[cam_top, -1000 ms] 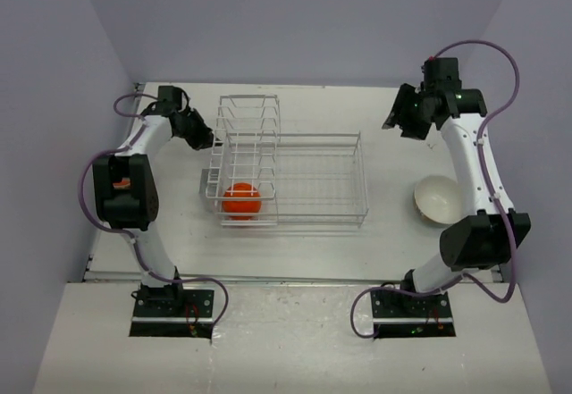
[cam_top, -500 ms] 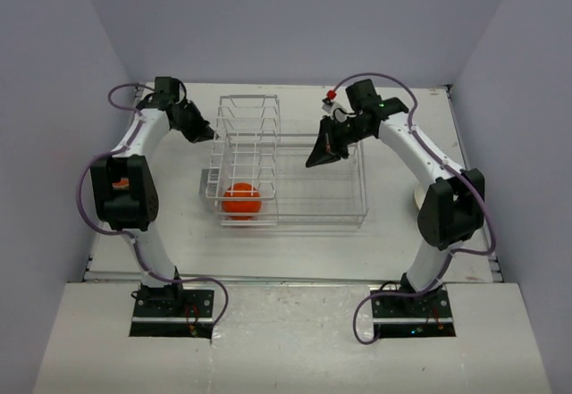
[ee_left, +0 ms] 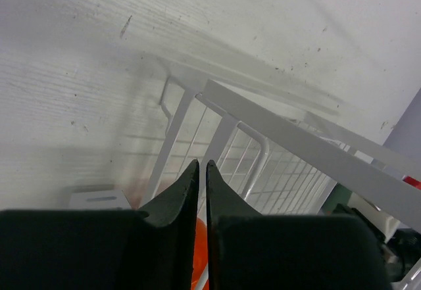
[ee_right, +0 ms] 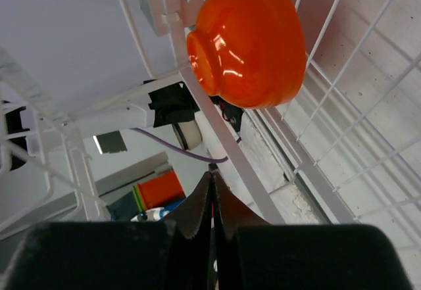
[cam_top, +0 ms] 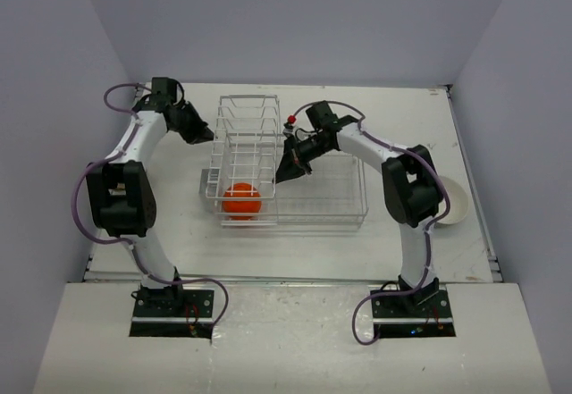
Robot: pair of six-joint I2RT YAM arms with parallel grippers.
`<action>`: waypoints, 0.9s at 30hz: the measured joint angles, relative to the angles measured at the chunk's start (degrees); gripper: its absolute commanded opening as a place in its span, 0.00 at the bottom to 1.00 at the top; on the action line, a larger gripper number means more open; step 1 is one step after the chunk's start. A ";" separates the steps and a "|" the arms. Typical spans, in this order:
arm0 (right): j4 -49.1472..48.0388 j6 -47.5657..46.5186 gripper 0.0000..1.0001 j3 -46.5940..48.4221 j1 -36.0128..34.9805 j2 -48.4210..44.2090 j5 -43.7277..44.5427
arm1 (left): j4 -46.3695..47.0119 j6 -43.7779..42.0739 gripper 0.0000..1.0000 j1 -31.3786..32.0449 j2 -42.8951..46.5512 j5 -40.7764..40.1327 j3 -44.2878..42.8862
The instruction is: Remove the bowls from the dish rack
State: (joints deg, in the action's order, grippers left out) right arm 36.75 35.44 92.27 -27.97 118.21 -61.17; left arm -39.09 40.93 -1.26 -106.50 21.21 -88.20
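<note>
The dish rack stands mid-table, its tall slot section at the left end. One orange bowl lies upside down in the rack's front left corner. A cream bowl sits on the table at the right, half hidden by my right arm. Shut and empty, my right gripper hangs over the rack just right of the slots; its wrist view has the orange bowl a short way beyond the tips. My left gripper is outside the rack's back left corner, jaws almost touching, holding nothing.
Rack wires cross right in front of the right gripper's tips. In the left wrist view the rack's top rail runs diagonally ahead, with a sliver of orange bowl showing below the fingers. Purple walls enclose the table on three sides.
My right arm has swung from the far right of the table to above the rack, and its gripper has shut. The left arm has hardly moved.
</note>
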 measured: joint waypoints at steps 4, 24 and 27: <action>-3.69 2.56 0.00 0.66 -2.47 3.69 0.09 | 0.00 0.09 0.15 -0.02 1.33 0.02 1.38; -15.85 15.13 0.00 6.60 -7.45 9.90 0.22 | 0.02 0.98 0.41 -0.92 1.84 -0.09 1.86; -18.71 16.85 0.00 5.40 -8.50 9.86 0.63 | -0.31 0.98 0.39 -0.94 1.84 -0.55 1.70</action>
State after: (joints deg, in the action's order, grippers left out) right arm 18.04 52.29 97.67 -36.47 128.07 -60.53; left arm -39.40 41.91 -2.20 -104.66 20.67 -86.50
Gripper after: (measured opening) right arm 0.003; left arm 0.403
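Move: The orange bowl lies about 10 cm left of the right hand, 3 cm back and some 9 cm lower. The upper tier's right rail runs just left of this hand, its middle 5 cm ahead and 3 cm higher; the cutlery caddy is about 18 cm left, level with it fore and aft, 8 cm lower. For the left hand, the rack's left rail is barely 2 cm right, 1 cm ahead and 2 cm below; the orange bowl lies 17 cm back, 10 cm right, 8 cm lower. Leftward, about 8 cm, the right hand reaches in under the rack's upper tier towards the orange bowl, dipping some 2 cm at the start, its fingers kept shut; the gripper seems to push the upper tier's right side along. The left hand stays nearly in place at the rack's left rail and opens its empty fingers to under half. ##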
